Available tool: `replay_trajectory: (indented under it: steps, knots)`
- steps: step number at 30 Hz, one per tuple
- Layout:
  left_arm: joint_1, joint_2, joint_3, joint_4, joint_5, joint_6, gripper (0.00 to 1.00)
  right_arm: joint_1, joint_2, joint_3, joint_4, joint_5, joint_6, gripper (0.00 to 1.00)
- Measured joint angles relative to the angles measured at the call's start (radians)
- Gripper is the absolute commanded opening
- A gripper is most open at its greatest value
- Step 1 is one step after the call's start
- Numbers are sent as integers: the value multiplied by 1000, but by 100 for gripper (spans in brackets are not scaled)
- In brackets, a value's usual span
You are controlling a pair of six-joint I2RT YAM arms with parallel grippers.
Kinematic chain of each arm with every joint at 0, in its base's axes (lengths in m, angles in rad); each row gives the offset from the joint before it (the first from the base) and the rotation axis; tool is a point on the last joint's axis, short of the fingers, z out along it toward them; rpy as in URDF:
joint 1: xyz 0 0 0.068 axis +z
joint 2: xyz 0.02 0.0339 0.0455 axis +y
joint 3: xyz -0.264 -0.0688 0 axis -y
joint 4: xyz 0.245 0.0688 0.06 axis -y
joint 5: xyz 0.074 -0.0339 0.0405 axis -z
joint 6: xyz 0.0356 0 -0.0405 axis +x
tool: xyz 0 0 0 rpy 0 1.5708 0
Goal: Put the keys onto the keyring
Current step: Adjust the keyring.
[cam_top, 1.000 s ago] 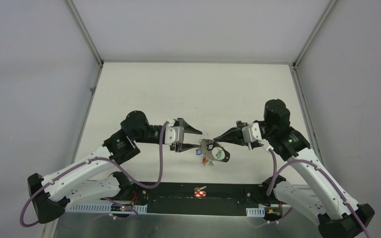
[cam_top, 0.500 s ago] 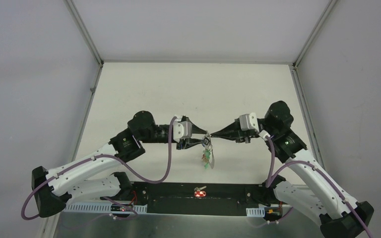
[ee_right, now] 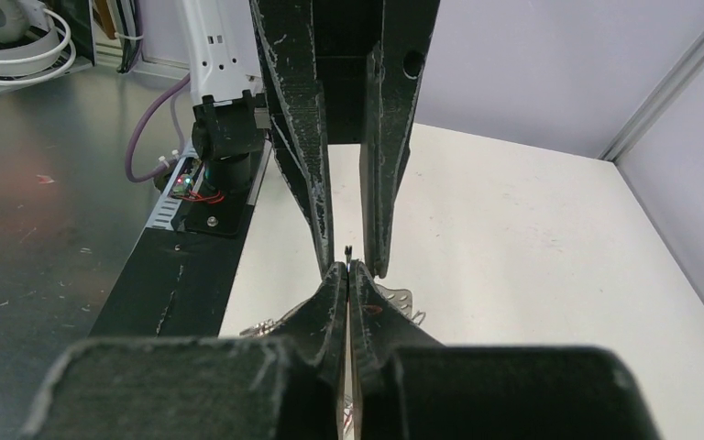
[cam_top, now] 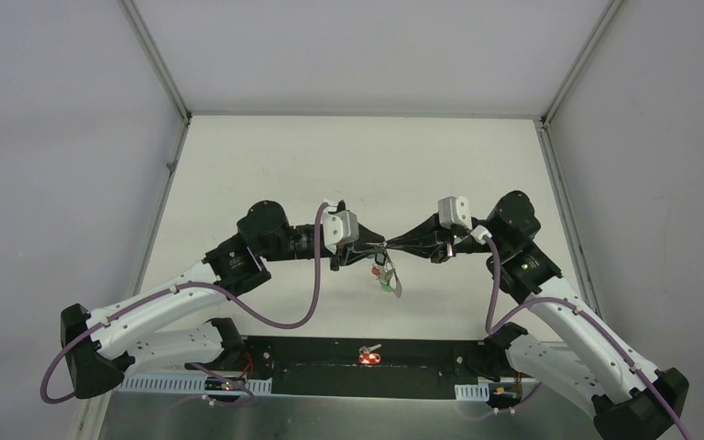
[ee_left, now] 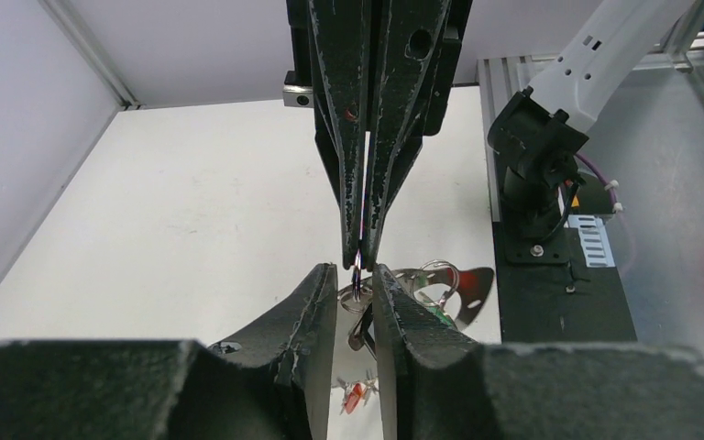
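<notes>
Both grippers meet tip to tip above the middle of the table. My right gripper is shut on the thin wire of the keyring, which shows edge-on. My left gripper faces it with its fingers a narrow gap apart on either side of that wire, a sliver of space showing on both sides. Below the tips hangs a bunch: a small silver ring, a flat silver tag and a green-headed key. A red-headed key lies apart on the black strip near the arm bases; another red piece hangs in the bunch.
White walls with metal corner posts enclose the white table on three sides. A black strip and cable rails run along the near edge between the arm bases. Purple cables loop beside each arm.
Both grippers moved up and towards each other until tip to tip. The left jaws narrowed around the wire. The hanging bunch swung from flat to edge-on.
</notes>
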Motion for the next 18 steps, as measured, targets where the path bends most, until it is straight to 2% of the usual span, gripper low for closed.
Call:
replay_trajectory:
  steps: [3, 7, 8, 12, 14, 16, 18]
  knots:
    - [0, 0, 3, 0, 1, 0, 3, 1, -2, -6, 6, 11, 9, 0]
    - [0, 1, 4, -4, 0, 2, 0, 0, -8, -11, 6, 26, 19, 0]
    - [0, 1, 5, -5, 0, 3, 0, 1, -10, -11, 6, 30, 22, 4]
    - [0, 0, 13, -18, -4, 3, 0, 3, -14, -11, 10, 51, 39, 36]
    - [0, 0, 17, -37, -6, 3, 0, 3, -18, -12, 21, 69, 53, 49]
    - [-4, 0, 21, -61, -11, 6, 0, 3, -26, -17, 33, 93, 71, 54]
    - [-6, 0, 24, -81, -16, 9, 0, 3, -36, -28, 43, 117, 85, 54]
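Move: The keyring's upper end, still pinched by the right gripper, sits between the left gripper's open fingertips, about 1 cm to the right of the left hand point and level with it. The same end lies about 1 cm to the left of the right hand point. From the left hand, the blue tag hangs some 6 cm below, about 1 cm to the left and 1 cm ahead; the green tag hangs about 10 cm below, 1 cm to the right and 3 cm back. Hold the left gripper in place and shut its fingers fully on the keyring's upper end, pinching it beside the right fingertips. Only then open the right gripper to about half to let go, easing that hand about 1 cm forward as its fingers part; let the left hand sink barely 1 cm, keeping its pinch. ##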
